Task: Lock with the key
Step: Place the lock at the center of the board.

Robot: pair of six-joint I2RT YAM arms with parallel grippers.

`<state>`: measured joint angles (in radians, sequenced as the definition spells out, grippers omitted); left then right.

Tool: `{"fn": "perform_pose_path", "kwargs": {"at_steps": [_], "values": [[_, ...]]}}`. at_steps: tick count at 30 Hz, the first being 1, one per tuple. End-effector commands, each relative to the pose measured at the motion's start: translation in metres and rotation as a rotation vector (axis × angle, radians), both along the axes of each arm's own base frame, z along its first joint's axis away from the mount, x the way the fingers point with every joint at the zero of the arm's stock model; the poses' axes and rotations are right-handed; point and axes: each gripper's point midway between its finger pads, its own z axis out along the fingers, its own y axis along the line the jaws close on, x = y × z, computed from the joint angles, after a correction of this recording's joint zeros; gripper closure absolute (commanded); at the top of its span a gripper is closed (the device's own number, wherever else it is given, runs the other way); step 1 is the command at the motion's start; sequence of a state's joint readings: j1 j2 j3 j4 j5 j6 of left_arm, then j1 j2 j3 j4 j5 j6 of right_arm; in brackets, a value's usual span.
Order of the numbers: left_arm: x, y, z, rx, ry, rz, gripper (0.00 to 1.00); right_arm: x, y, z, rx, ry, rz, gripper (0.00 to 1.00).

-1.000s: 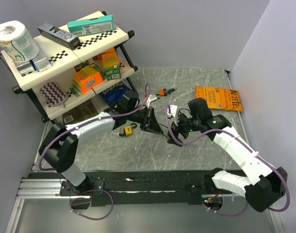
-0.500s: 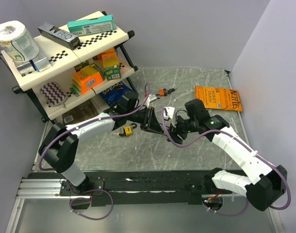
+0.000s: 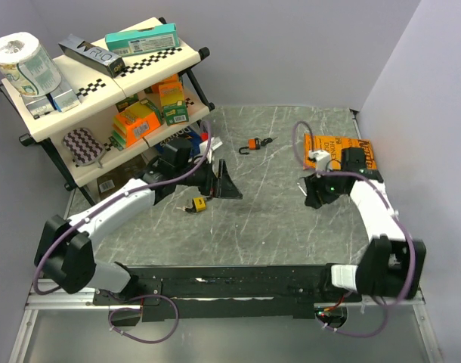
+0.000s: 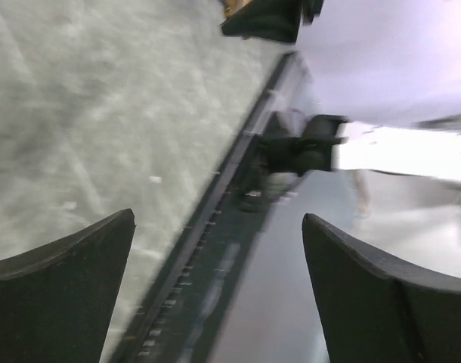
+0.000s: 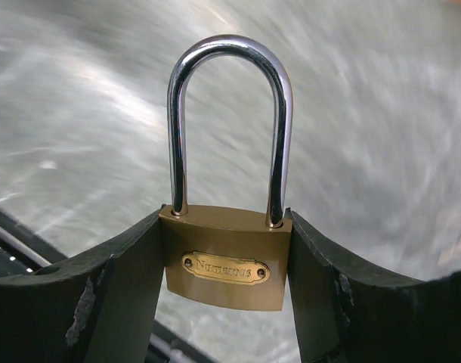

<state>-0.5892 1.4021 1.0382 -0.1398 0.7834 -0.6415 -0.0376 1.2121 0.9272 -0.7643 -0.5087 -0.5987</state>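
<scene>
In the right wrist view a brass padlock [image 5: 225,257] with a closed silver shackle sits upright, and my right gripper [image 5: 225,266] is shut on its two sides. From above, the right gripper [image 3: 312,197] hangs over the right side of the table, hiding the padlock. An orange padlock [image 3: 253,144] lies on the marble top at the back centre, away from both grippers. My left gripper [image 3: 232,190] is mid-table, open; in its wrist view the left gripper [image 4: 215,261] has nothing between its fingers. A small yellow padlock [image 3: 196,204] lies just left of it.
A two-tier shelf rack [image 3: 102,113] with boxes and a toilet roll [image 3: 23,62] fills the back left. An orange snack bag [image 3: 338,151] lies at the back right, close behind the right wrist. A black rail [image 3: 215,283] runs along the near edge.
The two grippers were together at mid-table. The left gripper has opened and drawn back left. The right arm has swung away to the right, shut on the brass padlock.
</scene>
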Motion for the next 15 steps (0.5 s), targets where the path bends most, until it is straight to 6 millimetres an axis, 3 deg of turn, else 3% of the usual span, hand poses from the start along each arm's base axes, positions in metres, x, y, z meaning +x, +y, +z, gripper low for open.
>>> {"fn": "perform_pose_path", "kwargs": {"at_steps": [1,5,12,15], "values": [[0.025,0.018,0.011,0.113,-0.309,0.064,0.04,0.014,-0.058,-0.016,-0.030,0.127,-0.249,0.94],[0.039,0.030,0.017,0.170,-0.412,0.135,0.04,0.025,-0.088,-0.044,-0.071,0.214,-0.404,0.94],[0.056,0.056,0.038,0.177,-0.584,0.320,0.04,0.047,-0.112,-0.069,-0.104,0.252,-0.547,0.89],[0.049,0.056,0.037,0.216,-0.635,0.235,0.04,0.056,-0.119,-0.075,-0.108,0.253,-0.597,0.86]]}}
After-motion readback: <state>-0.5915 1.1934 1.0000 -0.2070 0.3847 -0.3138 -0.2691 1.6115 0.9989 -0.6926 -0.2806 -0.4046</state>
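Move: The right hand already grips the brass lock about 13 cm above the board. The bare patch it heads for lies some 11 cm to its right and 2 cm ahead. The keys lie about 18 cm right and 5 cm ahead, and the orange bag about 17 cm right and 24 cm ahead. From the empty left hand, that patch is about 37 cm right, 7 cm ahead and 23 cm below; the small brass padlock is some 17 cm ahead, 5 cm left. Still pinching the lock body, the right hand carries it about 10 cm to the right and nearly as far down towards the board, easing slightly forward near the end; its fingers swing some 30 degrees clockwise and tip more steeply down. The left hand, wide open and empty, backs away leftward and forward, fingers swinging forward, rising late. ##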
